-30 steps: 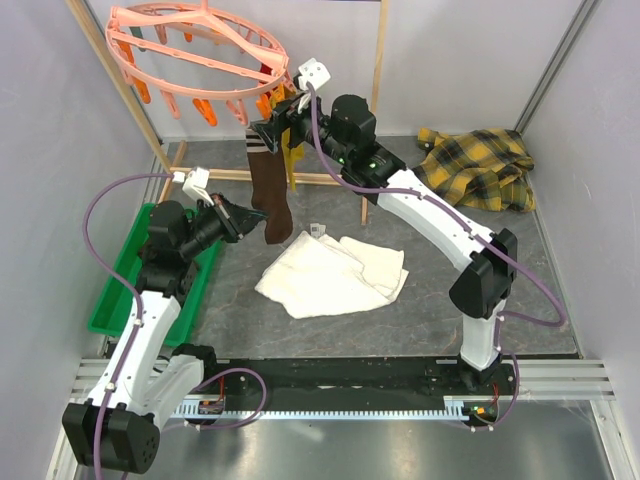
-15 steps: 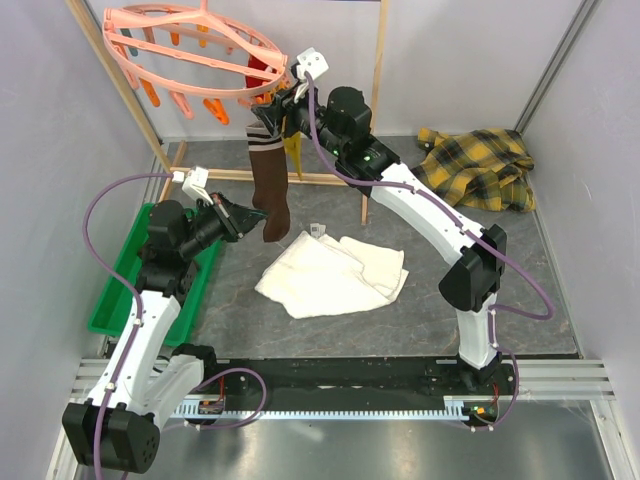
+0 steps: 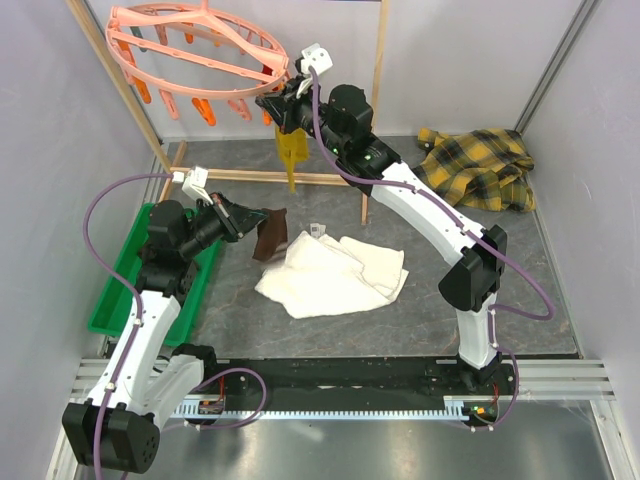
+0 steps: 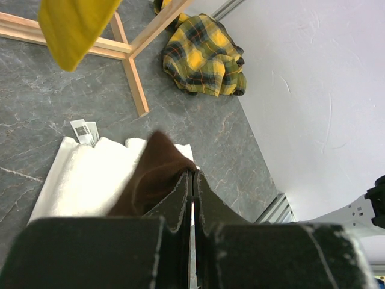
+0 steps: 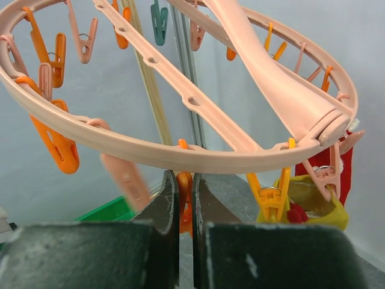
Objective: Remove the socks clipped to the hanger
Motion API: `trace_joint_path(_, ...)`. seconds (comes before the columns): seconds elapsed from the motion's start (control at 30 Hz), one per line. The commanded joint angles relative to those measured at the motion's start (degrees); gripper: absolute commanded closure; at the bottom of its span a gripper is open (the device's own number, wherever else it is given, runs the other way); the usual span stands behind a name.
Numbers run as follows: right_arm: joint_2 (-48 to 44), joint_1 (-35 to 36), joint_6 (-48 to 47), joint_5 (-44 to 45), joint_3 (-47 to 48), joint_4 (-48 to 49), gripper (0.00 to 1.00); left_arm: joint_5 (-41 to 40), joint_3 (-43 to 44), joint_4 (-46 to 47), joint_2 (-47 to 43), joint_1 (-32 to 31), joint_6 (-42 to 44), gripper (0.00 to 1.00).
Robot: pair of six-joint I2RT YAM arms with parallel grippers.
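Note:
The salmon-pink hanger [image 3: 195, 52] hangs at the top left. My right gripper [image 3: 281, 104] is up at its rim, shut on an orange clip [image 5: 185, 194] under the ring [image 5: 180, 153]. A mustard yellow sock [image 3: 292, 152] hangs below it, and in the right wrist view it [image 5: 308, 203] sits beside a red sock [image 5: 338, 171], both clipped. My left gripper [image 3: 246, 219] is shut on the dark brown sock [image 3: 272, 232], which droops free of the hanger above the floor. In the left wrist view that sock [image 4: 153, 174] bunches at my fingertips [image 4: 192, 176].
A white towel [image 3: 335, 272] lies on the grey floor below the sock. A yellow-black plaid shirt [image 3: 480, 165] lies at the back right. A green tray [image 3: 125, 295] sits at the left. The wooden rack frame [image 3: 375, 60] stands behind the hanger.
The brown sock has come off the clip and dropped; it now hangs only from my left gripper. The hanger has swung slightly; my right gripper stays at the rim.

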Motion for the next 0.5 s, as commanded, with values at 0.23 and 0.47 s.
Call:
trace_joint_path(0.23, -3.6, 0.2, 2.9, -0.9, -2.8, 2.1, 0.59, -24.6, 3.1, -12.9, -4.2, 0.1, -1.1, 0.98)
trace_joint_path(0.47, -9.4, 0.2, 1.6, -1.9, -10.1, 3.2, 0.45, -66.2, 1.4, -24.6, -9.0, 0.2, -2.4, 0.98)
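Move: The left gripper already holds the freed brown sock; the green tray's middle lies some 27 cm to its left, about 4 cm back and 27 cm below. The white towel is about 12 cm to its right, 4 cm back and 28 cm below. The right fingers are shut on an orange clip, with the yellow sock hanging about 6 cm ahead, 5 cm to the right and 6 cm below that hand. Swing the left gripper leftwards towards the green tray, speeding up over about 10 cm while sinking slightly and turning the wrist roughly 40 degrees counter-clockwise; keep the brown sock pinched. Meanwhile open the right fingers about halfway off the orange clip and ease that hand down by a couple of centimetres. ##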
